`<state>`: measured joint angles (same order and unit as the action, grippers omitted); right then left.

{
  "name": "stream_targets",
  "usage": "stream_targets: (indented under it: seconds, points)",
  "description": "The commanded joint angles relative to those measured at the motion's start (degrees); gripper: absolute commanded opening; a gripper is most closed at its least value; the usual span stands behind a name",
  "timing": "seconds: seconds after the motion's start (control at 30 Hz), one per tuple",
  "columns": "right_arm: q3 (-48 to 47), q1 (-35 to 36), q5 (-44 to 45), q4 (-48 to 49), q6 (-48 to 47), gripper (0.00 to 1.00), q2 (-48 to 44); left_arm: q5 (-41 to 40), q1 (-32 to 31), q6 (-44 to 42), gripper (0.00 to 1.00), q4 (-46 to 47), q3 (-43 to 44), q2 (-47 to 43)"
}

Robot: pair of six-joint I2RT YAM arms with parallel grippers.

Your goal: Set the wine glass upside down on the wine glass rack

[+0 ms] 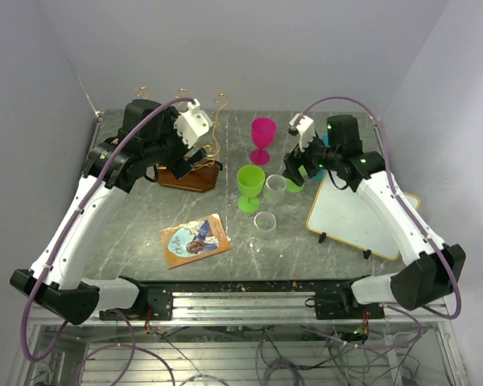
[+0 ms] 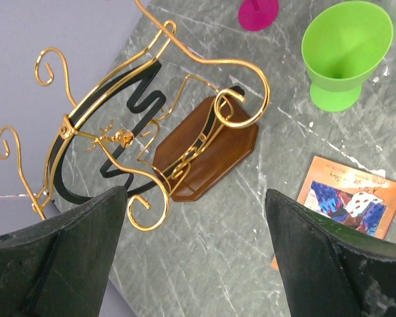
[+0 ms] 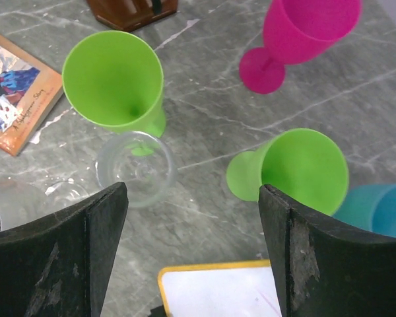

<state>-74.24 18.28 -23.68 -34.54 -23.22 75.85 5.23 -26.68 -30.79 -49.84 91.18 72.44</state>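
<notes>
The wine glass rack (image 2: 208, 142) is gold wire with curled tips on a brown wooden base, at the back left of the table (image 1: 195, 175). My left gripper (image 2: 197, 195) hovers open just in front of it (image 1: 200, 163), with its wire and base showing between the fingers. Upright goblets stand mid-table: a green one (image 1: 250, 185) (image 3: 112, 76), a pink one (image 1: 263, 135) (image 3: 307, 26) and a second green one (image 3: 303, 168). My right gripper (image 3: 193, 191) is open above the table (image 1: 294, 173); the second green goblet stands just beyond its right finger, untouched.
Two clear glasses (image 3: 133, 168) (image 1: 266, 221) stand near the green goblets. A yellow-rimmed whiteboard (image 1: 358, 217) lies right of them, under my right gripper's near side. A picture card (image 1: 195, 240) lies front centre. A teal cup (image 3: 383, 211) sits behind the second green goblet.
</notes>
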Motion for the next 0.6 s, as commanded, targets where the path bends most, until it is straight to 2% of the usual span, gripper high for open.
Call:
stream_targets:
  seconds: [0.0,0.2,0.57]
  points:
    - [-3.5,3.2,3.9,-1.9,2.8,0.77,4.0,4.5,2.1,-1.6,0.96,-3.2,2.4,-0.1]
    - [-9.0,5.9,9.5,-5.7,5.4,0.62,10.0,5.2,4.0,-0.9,0.95,-2.4,2.2,-0.3]
    - [-13.4,9.0,12.1,-14.2,5.3,0.46,17.1,5.3,6.5,0.5,0.94,-1.1,3.4,-0.1]
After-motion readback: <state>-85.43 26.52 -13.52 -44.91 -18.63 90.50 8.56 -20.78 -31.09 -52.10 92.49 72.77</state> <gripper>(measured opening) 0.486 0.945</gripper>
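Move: The clear glass nearest my right hand stands about 3 cm ahead and 6 cm to its left, its middle some 16 cm below. Around it, from the same hand: one green glass about 7 cm ahead and 1 cm right, the other about 1 cm ahead and 13 cm left, and a second clear glass roughly 8 cm back and 8 cm left. From my left hand that nearest clear glass lies about 5 cm ahead and 26 cm right, well below. I sink my empty right hand about 5 cm and carry it some 3 cm left towards the nearest clear glass between the two green ones, tipping the fingers some 15 degrees further down and narrowing them from nearly wide open to about half, still above the glass. Meanwhile my left hand, empty and open, drifts about 2.5 cm left beside the rack. ##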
